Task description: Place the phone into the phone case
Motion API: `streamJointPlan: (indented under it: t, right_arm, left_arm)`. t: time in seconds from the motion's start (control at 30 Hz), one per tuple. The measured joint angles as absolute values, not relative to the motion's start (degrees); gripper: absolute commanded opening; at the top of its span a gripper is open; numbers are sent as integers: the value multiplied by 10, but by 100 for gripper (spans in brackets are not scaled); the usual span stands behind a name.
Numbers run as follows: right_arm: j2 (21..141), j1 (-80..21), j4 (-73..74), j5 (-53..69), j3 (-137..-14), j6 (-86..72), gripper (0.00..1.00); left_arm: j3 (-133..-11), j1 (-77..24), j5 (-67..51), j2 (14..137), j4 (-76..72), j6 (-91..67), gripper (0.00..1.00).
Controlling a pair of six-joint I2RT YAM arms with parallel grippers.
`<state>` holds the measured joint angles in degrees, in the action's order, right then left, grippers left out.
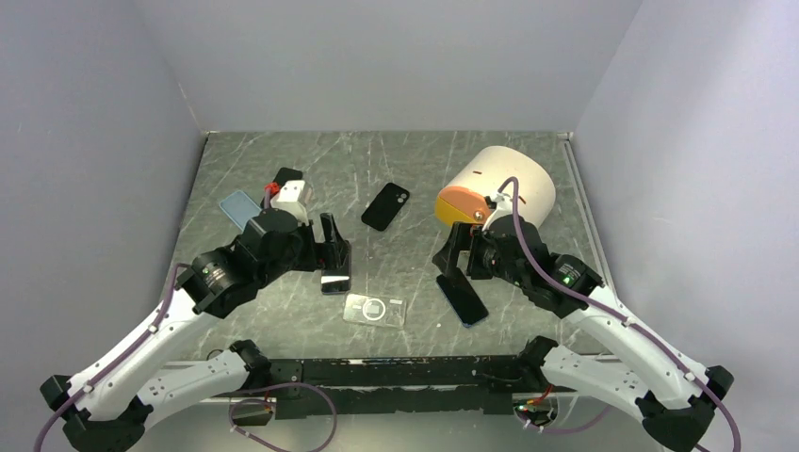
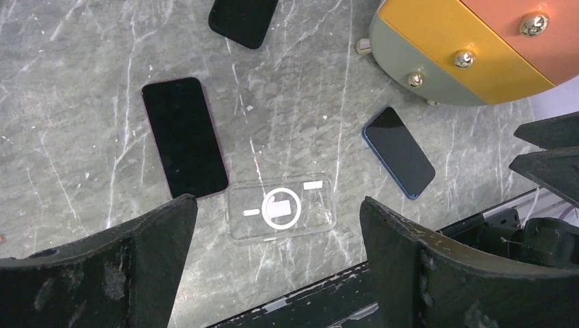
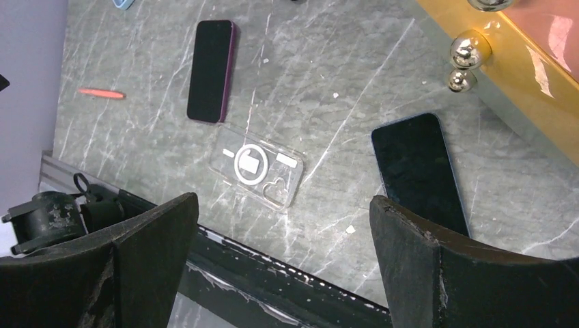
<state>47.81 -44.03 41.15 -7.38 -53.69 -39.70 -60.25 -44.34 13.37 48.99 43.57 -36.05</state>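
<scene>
A clear phone case (image 1: 375, 311) with a white ring lies flat near the table's front edge, also in the left wrist view (image 2: 281, 209) and the right wrist view (image 3: 258, 166). A phone with a purple edge (image 1: 335, 281) (image 2: 184, 137) (image 3: 212, 70) lies screen up just left of it. A blue-edged phone (image 1: 463, 298) (image 2: 399, 152) (image 3: 418, 171) lies screen up to its right. My left gripper (image 1: 334, 247) (image 2: 276, 203) hovers open above the purple phone and the case, holding nothing. My right gripper (image 1: 455, 259) (image 3: 283, 201) hovers open by the blue phone, empty.
A black phone-shaped item (image 1: 385, 206) (image 2: 242, 20) lies at mid table. A white cylinder with orange and grey drawer fronts (image 1: 499, 188) (image 2: 471, 48) stands at the back right. A light blue case (image 1: 240, 207) lies at the back left. A red pen (image 3: 100, 93) lies at the left. The black front rail (image 1: 396, 369) runs below the case.
</scene>
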Motion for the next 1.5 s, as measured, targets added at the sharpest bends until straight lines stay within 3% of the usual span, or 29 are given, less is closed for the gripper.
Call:
streamJointPlan:
  t: [0.53,0.9,1.5]
  right_arm:
    - [504,-440,433,-100,-528,-401,99]
    - [554,-441,400,-86,-446,-379,96]
    - [647,-453,361,-135,-405,-387,99]
  left_arm:
    - [-607,-443,172,504,455,-322,94]
    - [-628,-443,215,503,481,-263,94]
    - [-567,-443,254,469,479,-247,94]
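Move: Below and slightly right of the right hand, the blue-edged phone lies about 2 cm ahead, 3 cm right and 21 cm down; the clear case is 21 cm left and 2 cm back, the striped drum 27 cm ahead and 13 cm right. From the left hand, the light blue case is some 28 cm ahead, 32 cm left and 25 cm below, with the maroon phone 9 cm ahead and 3 cm left. Sinking some 15 cm almost straight down towards the blue-edged phone, the open right hand rolls and tips its fingers steeply downward by about 25 degrees. The open left hand drifts about 5 cm left and finally 3 cm lower, towards the light blue case, its left side rolling up nearly 20 degrees; neither hand reaches the table. ##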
